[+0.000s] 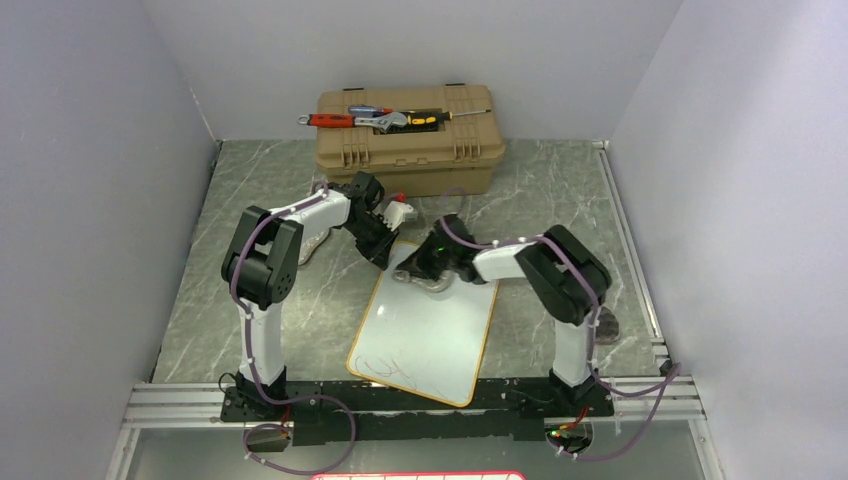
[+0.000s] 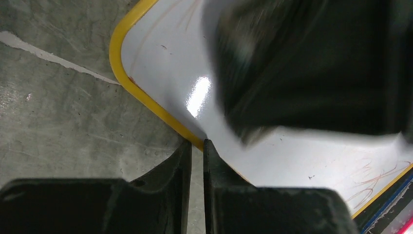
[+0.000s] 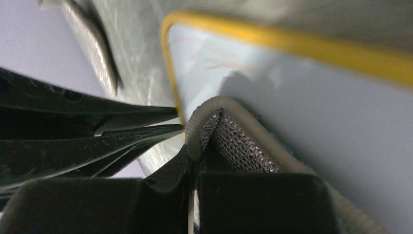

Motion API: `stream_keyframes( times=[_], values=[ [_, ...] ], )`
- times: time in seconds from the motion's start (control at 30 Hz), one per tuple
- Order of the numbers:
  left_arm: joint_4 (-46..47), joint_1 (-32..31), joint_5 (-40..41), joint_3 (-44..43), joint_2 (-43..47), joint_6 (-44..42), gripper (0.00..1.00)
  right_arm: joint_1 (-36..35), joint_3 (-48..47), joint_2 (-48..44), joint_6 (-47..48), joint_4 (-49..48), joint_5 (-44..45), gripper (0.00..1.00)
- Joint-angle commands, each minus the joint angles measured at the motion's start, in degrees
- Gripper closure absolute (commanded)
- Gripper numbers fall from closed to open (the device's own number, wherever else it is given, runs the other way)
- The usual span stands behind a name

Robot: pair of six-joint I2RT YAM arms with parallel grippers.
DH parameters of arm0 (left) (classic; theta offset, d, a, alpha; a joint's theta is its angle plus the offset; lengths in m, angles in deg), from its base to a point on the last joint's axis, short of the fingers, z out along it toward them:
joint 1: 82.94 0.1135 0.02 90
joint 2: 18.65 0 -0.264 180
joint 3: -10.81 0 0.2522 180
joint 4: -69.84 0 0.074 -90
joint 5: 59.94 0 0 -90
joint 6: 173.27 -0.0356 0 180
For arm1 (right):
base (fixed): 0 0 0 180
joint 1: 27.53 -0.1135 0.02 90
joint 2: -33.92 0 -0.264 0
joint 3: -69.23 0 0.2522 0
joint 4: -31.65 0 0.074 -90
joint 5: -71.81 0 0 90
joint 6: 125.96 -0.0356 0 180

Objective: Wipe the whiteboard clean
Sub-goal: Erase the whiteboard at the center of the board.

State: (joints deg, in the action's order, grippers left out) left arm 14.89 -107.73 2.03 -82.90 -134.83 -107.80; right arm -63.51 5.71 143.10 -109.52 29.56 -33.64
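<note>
The whiteboard (image 1: 430,325) lies flat on the table, white with a yellow rim, and dark scribbles (image 1: 385,368) show near its front left corner. My left gripper (image 1: 383,252) sits at the board's far left corner. In the left wrist view its fingers (image 2: 195,146) stand nearly together across the yellow rim (image 2: 146,95). My right gripper (image 1: 437,262) is shut on a grey mesh cloth (image 3: 234,136), which is pressed against the board's far end (image 3: 302,107). The right gripper and cloth appear as a dark blur (image 2: 311,63) in the left wrist view.
A tan toolbox (image 1: 405,150) stands at the back with a wrench and screwdrivers (image 1: 375,119) on its lid. A small red and white object (image 1: 400,208) lies behind the left gripper. Grey walls close in on both sides. A metal rail (image 1: 400,400) runs along the near edge.
</note>
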Motion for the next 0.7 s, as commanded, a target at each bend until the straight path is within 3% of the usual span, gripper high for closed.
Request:
stream_keyframes(
  times=[0.0, 0.13, 0.23, 0.4, 0.53, 0.67],
  values=[
    [-5.54, -0.78, 4.96, 4.43, -6.73, -3.41, 0.96, -10.76, 1.02, 8.44, 2.92, 12.66, 0.19, 1.0],
    [-5.57, -0.78, 5.66, 4.55, -6.18, -3.8, 0.96, -11.23, 14.12, -2.03, 1.4, 12.18, 0.44, 1.0],
    [-5.67, -0.78, 6.22, 4.5, -6.01, -4.07, 0.96, -8.99, 25.26, -12.72, 2.19, 18.92, 2.02, 1.0],
    [-5.52, -0.78, 6.4, 4.62, -5.82, -4.03, 0.97, -7.48, 31.7, -26.74, 2.99, 28.53, 6.69, 1.0],
    [-5.5, -0.86, 5.98, 4.45, -6.19, -3.86, 0.97, -8.48, 27.65, -18.79, 3.89, 21.87, 4.03, 1.0],
    [-5.85, -0.95, 6.02, 4.03, -6.66, -3.72, 0.97, -15.3, 11.49, -1.54, 6.65, 19.03, 1.61, 1.0]
  ],
)
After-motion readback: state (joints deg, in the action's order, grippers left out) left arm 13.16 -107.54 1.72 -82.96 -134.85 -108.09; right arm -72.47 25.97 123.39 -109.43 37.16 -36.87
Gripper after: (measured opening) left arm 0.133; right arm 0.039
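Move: Under the right hand's already gripped eraser lies the whiteboard; its centre is about 14 cm back and 4 cm to the right of that hand, some 2 cm lower. The leftover red scribbles sit near the board's near-left corner, roughly 26 cm back and 7 cm to the left. The left gripper's tips, at the board's left rim, are about 7 cm left and 1 cm ahead. From the left hand the board's centre lies some 15 cm back and 11 cm right. Sweeping the eraser level over the whiteboard, the right hand first curves about 5 cm left while drawing back, then swings back and to the right, ending some 15 cm nearer the base by the board's centre, just turning left again. It twists about 10 degrees counter-clockwise and keeps its grip; the left fingertips stay on the yellow left rim. ##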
